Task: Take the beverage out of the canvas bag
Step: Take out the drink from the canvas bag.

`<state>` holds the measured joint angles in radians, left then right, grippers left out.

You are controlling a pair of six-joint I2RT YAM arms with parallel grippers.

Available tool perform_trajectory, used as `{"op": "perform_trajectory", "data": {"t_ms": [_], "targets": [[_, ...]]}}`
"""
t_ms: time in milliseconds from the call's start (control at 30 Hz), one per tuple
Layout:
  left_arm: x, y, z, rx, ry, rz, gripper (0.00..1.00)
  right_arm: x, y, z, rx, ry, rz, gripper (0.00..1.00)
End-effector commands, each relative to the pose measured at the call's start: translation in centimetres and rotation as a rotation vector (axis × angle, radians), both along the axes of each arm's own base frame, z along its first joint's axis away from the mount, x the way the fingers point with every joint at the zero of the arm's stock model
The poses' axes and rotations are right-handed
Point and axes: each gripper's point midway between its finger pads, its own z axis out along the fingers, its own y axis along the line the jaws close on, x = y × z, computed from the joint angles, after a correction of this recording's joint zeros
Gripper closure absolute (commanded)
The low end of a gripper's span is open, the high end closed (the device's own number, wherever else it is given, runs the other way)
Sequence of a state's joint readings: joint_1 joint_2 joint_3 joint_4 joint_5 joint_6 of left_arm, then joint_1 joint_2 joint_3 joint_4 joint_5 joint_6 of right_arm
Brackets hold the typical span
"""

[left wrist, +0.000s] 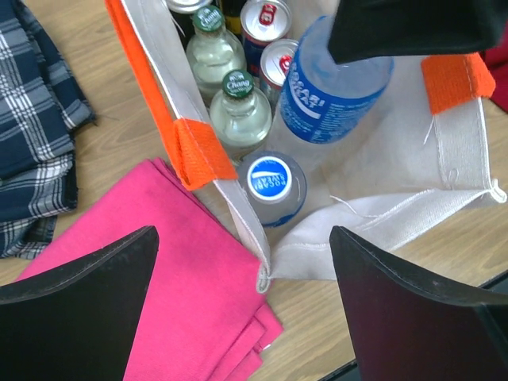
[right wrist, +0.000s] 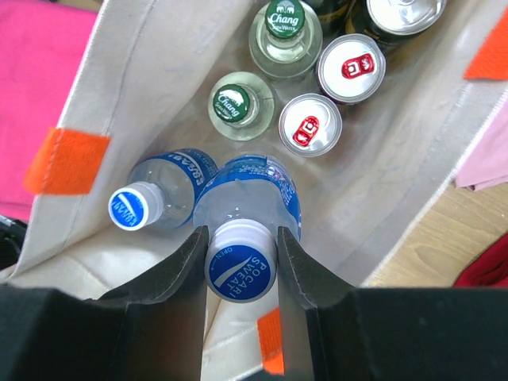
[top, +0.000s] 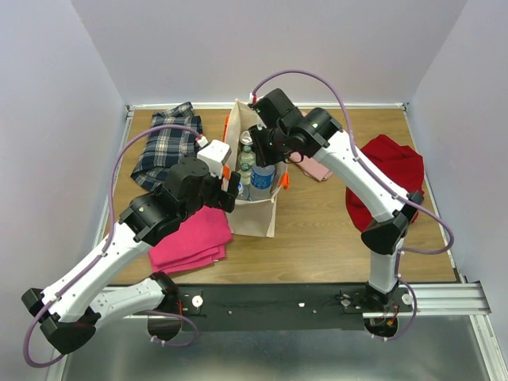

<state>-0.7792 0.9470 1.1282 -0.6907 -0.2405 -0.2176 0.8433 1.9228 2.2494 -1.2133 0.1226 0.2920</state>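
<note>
The beige canvas bag (top: 255,216) with orange handles (left wrist: 198,151) stands upright at mid-table, full of drinks. My right gripper (right wrist: 240,238) reaches into it from above, shut on the white-and-blue cap of a blue-labelled Pocari Sweat bottle (right wrist: 248,197). In the left wrist view that bottle (left wrist: 325,95) stands higher than the other drinks, tilted, its top hidden by the right gripper. My left gripper (left wrist: 244,234) hovers open over the bag's near left corner, fingers (left wrist: 87,294) apart with nothing between them.
In the bag are a second Pocari bottle (right wrist: 155,198), two green-capped Chang bottles (right wrist: 238,103) and cans (right wrist: 311,125). A folded pink cloth (top: 190,238) lies left of the bag, a plaid cloth (top: 167,143) at back left, a red cloth (top: 389,171) to the right.
</note>
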Motion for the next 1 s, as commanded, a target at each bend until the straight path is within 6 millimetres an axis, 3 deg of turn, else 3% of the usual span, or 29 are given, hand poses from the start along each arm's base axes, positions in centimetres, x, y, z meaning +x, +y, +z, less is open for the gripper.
{"op": "perform_trajectory", "data": {"t_ms": [0, 500, 967], "targets": [[0.4, 1.0, 2.0, -0.016, -0.048, 0.056, 0.01, -1.5, 0.3, 9.1, 0.246, -0.148, 0.016, 0.99], [1.3, 1.1, 2.9, -0.026, -0.059, 0.117, 0.01, -1.5, -2.8, 15.7, 0.329, -0.35, -0.048, 0.99], [1.7, 1.5, 3.2, -0.021, -0.066, 0.149, 0.01, -0.9, -7.0, 22.2, 0.409, -0.577, -0.182, 0.99]]}}
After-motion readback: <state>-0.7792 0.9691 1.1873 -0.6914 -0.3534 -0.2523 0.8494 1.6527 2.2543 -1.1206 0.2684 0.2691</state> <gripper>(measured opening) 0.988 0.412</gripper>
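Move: The right hand already holds the Pocari bottle by its cap, half out of the bag. The bag's right rim, the way out, lies about 7 cm to its right, level fore and aft, 9 cm below. The second Pocari bottle stands some 6 cm left and 2 cm back; the nearer green bottle is 5 cm ahead and 4 cm left, the nearest can 7 cm straight ahead, all deep below. From the left hand the right rim is roughly 9 cm ahead, 15 cm right, 9 cm lower. Upward first and foremost, the right hand draws the bottle on out of the bag, about 13 cm, drifting some 5 cm to the right towards and above the bag's right rim. Its wrist tips up roughly 20 degrees so the fingers point less steeply down, still pinching the cap. The empty left hand, wide open by the bag's near left corner, eases up a couple of centimetres. ##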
